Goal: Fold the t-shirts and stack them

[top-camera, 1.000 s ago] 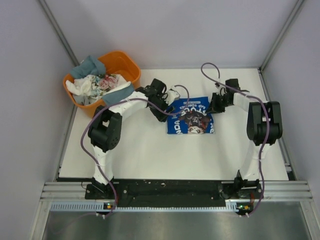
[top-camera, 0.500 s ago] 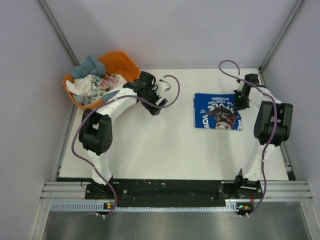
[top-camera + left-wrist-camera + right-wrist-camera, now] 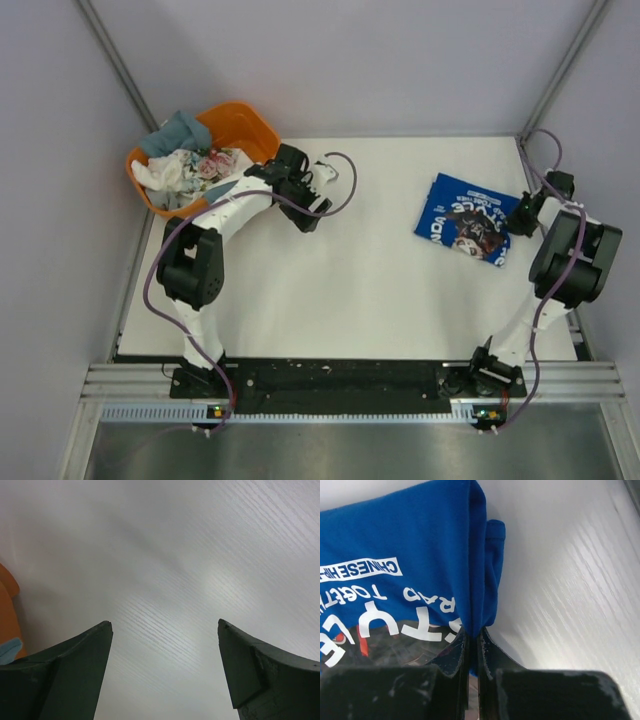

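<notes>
A folded royal blue t-shirt (image 3: 465,229) with white lettering and a dark graphic lies on the table's right side, tilted. My right gripper (image 3: 514,220) is shut on its right edge; in the right wrist view the jaws (image 3: 472,635) pinch the folded blue t-shirt (image 3: 410,545) at its hem. My left gripper (image 3: 311,206) hovers open over bare table beside the tub, with nothing between its fingers (image 3: 75,675). More t-shirts sit heaped in the tub: a grey-blue one (image 3: 181,131), a white one (image 3: 168,172) and a floral one (image 3: 211,163).
The orange tub (image 3: 244,126) stands at the table's back left corner; its rim (image 3: 7,607) shows at the left edge of the left wrist view. The table's right edge (image 3: 562,270) and the enclosure wall are close to my right arm.
My right gripper has dragged the blue t-shirt from the table's middle to the right side, turning it. My left gripper opened wider, pulled back left toward the tub, then stayed still.
</notes>
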Controlling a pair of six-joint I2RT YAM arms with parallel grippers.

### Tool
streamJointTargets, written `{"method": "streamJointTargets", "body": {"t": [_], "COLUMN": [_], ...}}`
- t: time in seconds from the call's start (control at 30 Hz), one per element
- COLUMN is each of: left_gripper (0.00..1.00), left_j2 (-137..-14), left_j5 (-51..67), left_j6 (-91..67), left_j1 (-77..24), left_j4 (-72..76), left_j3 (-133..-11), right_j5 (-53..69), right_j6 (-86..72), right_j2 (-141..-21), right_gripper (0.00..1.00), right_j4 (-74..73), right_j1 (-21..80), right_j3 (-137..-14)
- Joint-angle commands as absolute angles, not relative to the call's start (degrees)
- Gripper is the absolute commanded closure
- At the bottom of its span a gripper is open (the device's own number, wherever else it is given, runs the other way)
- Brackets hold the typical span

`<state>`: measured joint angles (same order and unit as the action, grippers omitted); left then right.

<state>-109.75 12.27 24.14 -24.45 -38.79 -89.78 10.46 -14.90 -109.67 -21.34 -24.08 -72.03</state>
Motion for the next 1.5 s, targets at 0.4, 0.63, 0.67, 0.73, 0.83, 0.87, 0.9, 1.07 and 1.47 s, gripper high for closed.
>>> {"method": "streamJointTargets", "body": {"t": [0.4, 0.63, 0.67, 0.73, 0.83, 0.87, 0.9, 1.07, 1.47], "left_gripper": [0.10, 0.10, 0.10, 0.10, 0.10, 0.10, 0.10, 0.10, 0.11], "left_j2": [-105.6, -105.6, -105.6, -105.6, -105.4, -105.4, -105.3, -105.3, -104.8], "left_j5": [12.7, 15.2, 15.5, 15.5, 15.4, 15.4, 15.4, 16.0, 17.0], "left_j6": [24.8, 24.6, 24.6, 24.7, 25.1, 25.2, 25.3, 25.9, 27.1], "left_j1": [-24.0, -24.0, -24.0, -24.0, -24.0, -24.0, -24.0, -24.0, -24.0], "left_j4": [-37.5, -37.9, -38.1, -38.1, -38.1, -38.1, -38.1, -38.1, -36.7], "left_j3": [-87.4, -87.4, -87.4, -87.4, -87.5, -87.5, -87.5, -87.5, -84.7], "right_j5": [12.9, 8.7, 7.6, 5.3, 0.3, -3.0, -4.4, -8.8, -23.4], "right_j6": [-33.9, -28.4, -28.1, -26.8, -22.1, -20.1, -17.7, 4.9, 29.9], "right_j2": [-95.8, -90.1, -88.3, -85.2, -81.1, -80.4, -79.8, -82.3, -100.3], "right_gripper": [0.90, 0.56, 0.54, 0.49, 0.47, 0.46, 0.45, 0.45, 0.45], "right_j4": [0.3, -7.7, -8.3, -10.4, -14.9, -16.6, -18.5, -25.3, -16.7], "right_j1": [-30.7, -30.6, -30.7, -30.3, -27.5, -25.9, -23.6, -5.1, 20.6], "right_j3": [-50.3, -51.6, -51.6, -52.2, -54.3, -55.4, -56.2, -58.7, -65.0]}}
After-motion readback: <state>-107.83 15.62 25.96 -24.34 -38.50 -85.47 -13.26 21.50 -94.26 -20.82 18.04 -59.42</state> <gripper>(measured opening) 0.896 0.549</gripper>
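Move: The right gripper already pinches the folded t-shirt at its right edge, low over the table. The t-shirt's middle lies about 11 cm to its left and 2 cm farther out, a couple of centimetres lower; the t-shirt's left edge is some 21 cm left and 6 cm ahead. The table's right rail runs level with it, roughly 7 cm to its right. From the left gripper, the t-shirt's middle is about 38 cm right, 3 cm ahead and 9 cm below. Drag the t-shirt's pinched right edge back about 4 cm with the right gripper, turning it clockwise some 20 degrees, then open the fingers to about half and let go. Rise steeply about 9 cm, swing left over the t-shirt some 20 cm while turning well counter-clockwise, and come partway down, fingers open, by its left side. ##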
